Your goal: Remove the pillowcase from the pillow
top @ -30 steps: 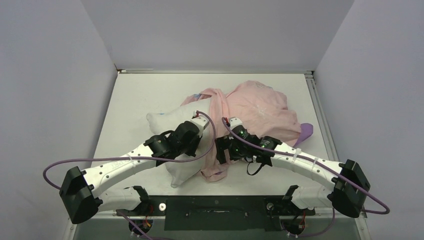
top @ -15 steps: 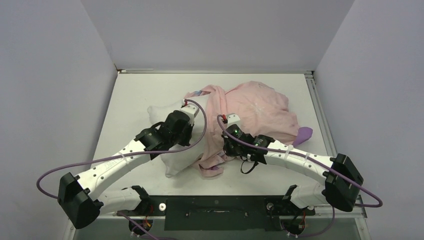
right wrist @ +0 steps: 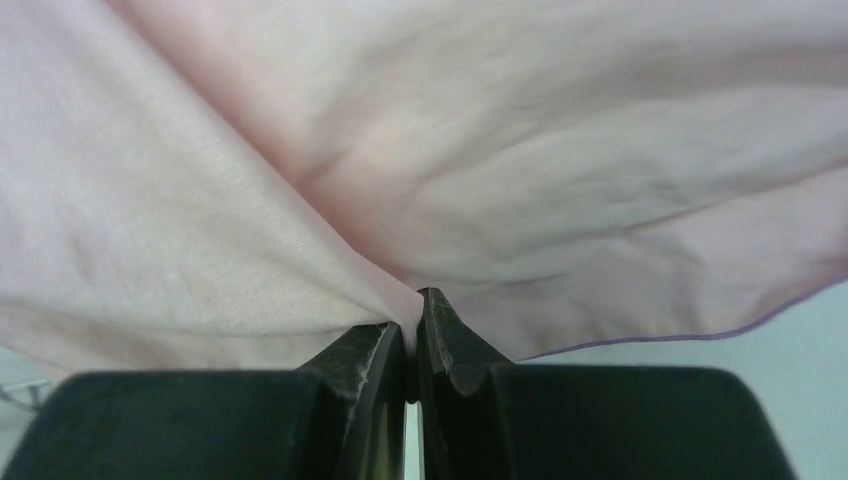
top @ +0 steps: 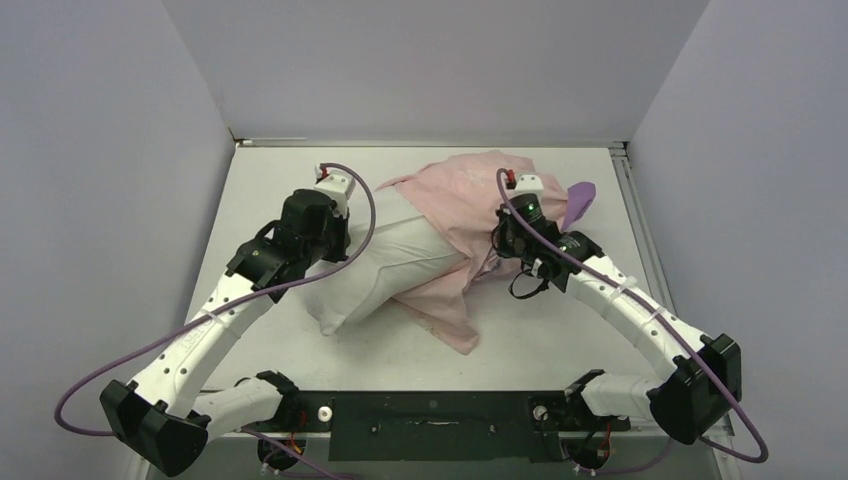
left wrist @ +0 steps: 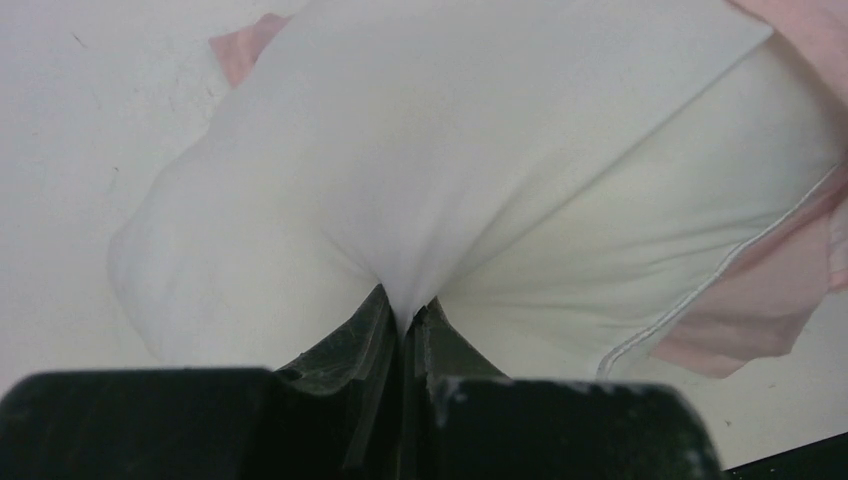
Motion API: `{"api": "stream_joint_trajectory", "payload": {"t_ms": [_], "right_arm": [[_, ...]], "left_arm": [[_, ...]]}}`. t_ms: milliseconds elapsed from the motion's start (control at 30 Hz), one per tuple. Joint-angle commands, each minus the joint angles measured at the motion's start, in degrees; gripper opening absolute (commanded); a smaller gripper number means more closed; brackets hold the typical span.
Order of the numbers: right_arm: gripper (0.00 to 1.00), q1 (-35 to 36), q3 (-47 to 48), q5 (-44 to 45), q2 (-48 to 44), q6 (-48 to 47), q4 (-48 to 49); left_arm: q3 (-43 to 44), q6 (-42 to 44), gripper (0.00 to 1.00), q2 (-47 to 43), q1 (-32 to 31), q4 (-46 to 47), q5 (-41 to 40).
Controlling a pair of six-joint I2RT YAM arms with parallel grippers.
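Observation:
The white pillow [top: 385, 268] lies slantwise across the table's middle, its near-left half bare and its far-right half still inside the pillowcase [top: 450, 195], which shows its pale pink inside. A purple corner [top: 578, 197] sticks out at the right. My left gripper [left wrist: 408, 318] is shut on a pinch of the pillow's white fabric [left wrist: 400, 180] at its left side. My right gripper [right wrist: 412, 318] is shut on a fold of the pink pillowcase [right wrist: 450, 160], right of the pillow. From above, both sets of fingers are hidden under the wrists.
Grey walls enclose the white table [top: 280, 180] on the left, back and right, with a metal rail [top: 640, 230] along the right edge. Purple cables loop from both arms over the table.
The right gripper closed on the pillowcase and pulled it up and away to the far right. The left arm swung toward the far left with the pillow, drawing more white pillow out of the cover.

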Motion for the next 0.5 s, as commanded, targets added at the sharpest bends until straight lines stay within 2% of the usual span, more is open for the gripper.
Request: {"api": "stream_joint_trajectory", "payload": {"t_ms": [0, 200, 300, 467], "right_arm": [[0.05, -10.7, 5.1, 7.6, -3.4, -5.4, -5.9], [0.05, -21.9, 6.0, 1.9, -4.2, -3.6, -6.2], [0.05, -25.7, 3.1, -4.4, -3.8, -1.9, -4.9], [0.05, -26.5, -3.5, -13.3, -4.9, -0.6, -1.6]], "left_arm": [[4.1, 4.2, 0.00, -4.2, 4.6, -3.2, -7.1], [-0.3, 4.9, 0.00, -10.4, 5.7, -2.4, -1.1], [-5.2, 4.4, 0.00, -14.6, 5.7, -0.8, 5.8], [-14.6, 0.9, 0.00, -21.5, 5.4, 2.5, 22.5]]}}
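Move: The left hand already grips the pillow near its left end. The bare pillow's middle lies about 9 cm right, 2 cm back and 10 cm below; the pillowcase's mouth is roughly 20 cm right and 2 cm ahead. The right hand already holds the pillowcase: its mouth is some 13 cm to the left and 1 cm ahead, 9 cm lower, the pillow's middle 23 cm left and 3 cm back, the purple edge about 14 cm right and 9 cm ahead. Rightward, away from the pillow, the right hand hauls the pinched pillowcase about 7 cm, rising and reaching forward a couple of centimetres before mostly giving that back, its left side tilting up. The left hand keeps the pillow pinched, lifts a little, then draws back towards the base by some 6 cm while sinking again, rolling and swinging clockwise. Both grippers stay shut. ##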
